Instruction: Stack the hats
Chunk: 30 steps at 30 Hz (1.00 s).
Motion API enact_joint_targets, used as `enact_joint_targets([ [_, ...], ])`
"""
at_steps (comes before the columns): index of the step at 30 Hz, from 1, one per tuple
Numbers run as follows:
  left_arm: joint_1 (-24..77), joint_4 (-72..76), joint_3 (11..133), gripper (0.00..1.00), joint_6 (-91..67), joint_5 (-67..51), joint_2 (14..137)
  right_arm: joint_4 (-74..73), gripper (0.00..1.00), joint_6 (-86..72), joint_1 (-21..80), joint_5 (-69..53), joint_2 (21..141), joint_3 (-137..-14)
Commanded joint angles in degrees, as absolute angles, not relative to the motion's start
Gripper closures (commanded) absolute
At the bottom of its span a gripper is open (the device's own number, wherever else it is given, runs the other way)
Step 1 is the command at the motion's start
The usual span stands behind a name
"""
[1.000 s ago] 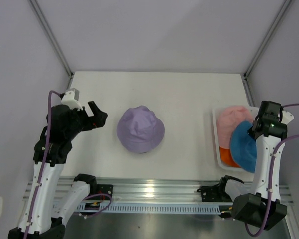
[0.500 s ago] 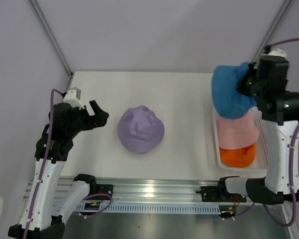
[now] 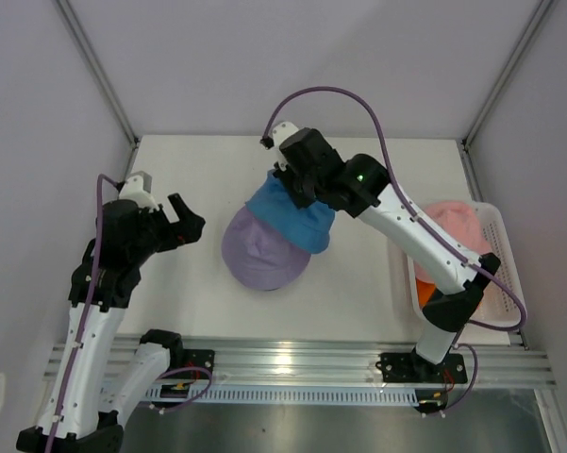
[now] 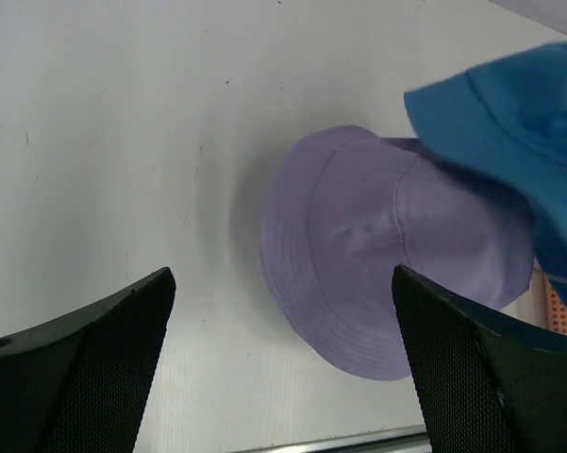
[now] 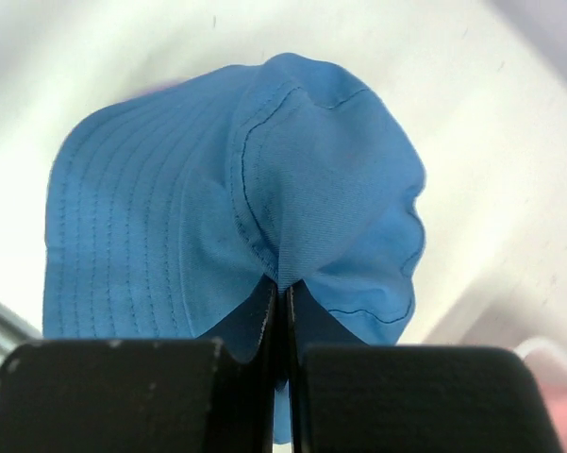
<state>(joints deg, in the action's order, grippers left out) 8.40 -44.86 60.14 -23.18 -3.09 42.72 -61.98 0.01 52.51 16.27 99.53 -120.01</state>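
A lavender hat (image 3: pixel 253 257) (image 4: pixel 387 255) lies crown-up in the middle of the table. A blue hat (image 3: pixel 292 222) (image 5: pixel 217 189) hangs over its far right part, partly covering it. My right gripper (image 3: pixel 298 185) (image 5: pixel 285 293) is shut on a pinch of the blue hat's crown fabric. My left gripper (image 3: pixel 187 219) (image 4: pixel 281 274) stands open to the left of the lavender hat, nothing between its fingers. A pink hat (image 3: pixel 453 223) and an orange hat (image 3: pixel 423 294) lie in the white basket (image 3: pixel 502 247) at the right; the right arm hides part of both.
The white basket sits at the table's right edge, with the right arm's forearm stretched across the table from there toward the middle. A metal rail (image 3: pixel 292 363) runs along the near edge. Grey walls close in the far side and both sides.
The right arm has lifted the blue hat out of the basket and swung it left, so it now hangs over the lavender hat. The left arm has stayed in place, open.
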Motion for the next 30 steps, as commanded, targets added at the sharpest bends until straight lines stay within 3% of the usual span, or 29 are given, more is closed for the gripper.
enact_joint_targets([
  [1,8.7,-45.7,58.9,0.01,-25.3,-2.0,41.1,-55.4,1.0,6.6,52.3,20.3,98.3,-128.3],
  [10,8.7,-46.8,59.2,0.0,-25.0,-0.3,41.7,-46.8,1.0,12.7,56.2,10.7,96.9,-123.3],
  [17,8.7,-47.4,59.3,0.01,-27.1,-0.3,42.5,-41.7,1.0,17.5,62.2,15.4,95.4,-111.4],
  [23,7.9,-49.3,59.8,0.01,-28.6,2.2,41.8,-41.7,1.0,13.0,62.8,14.4,95.7,-107.0],
  [30,7.3,-48.9,59.3,0.0,-28.4,0.9,41.6,-38.9,0.98,7.6,62.9,3.0,91.9,-101.4],
])
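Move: The purple hat on its stand, where the blue hat in the right fingers is going, has its middle about 7 cm back, 6 cm to the left and 15 cm below the right hand. The blue hat hangs already over its far right part. The pink hat in the basket lies some 37 cm to the right of the right hand, about level with it and 20 cm lower. From the left hand, the purple hat is roughly 19 cm to the right, about level and 10 cm lower. The blue hat, still pinched by its crown in the shut right fingers, is lifted about 7 cm, then carried back, left and down over the purple hat, sinking more than 10 cm from that height. Meanwhile the right hand turns some 20 degrees counter-clockwise; its fingers keep their hold. The open left hand sinks slightly beside them. ##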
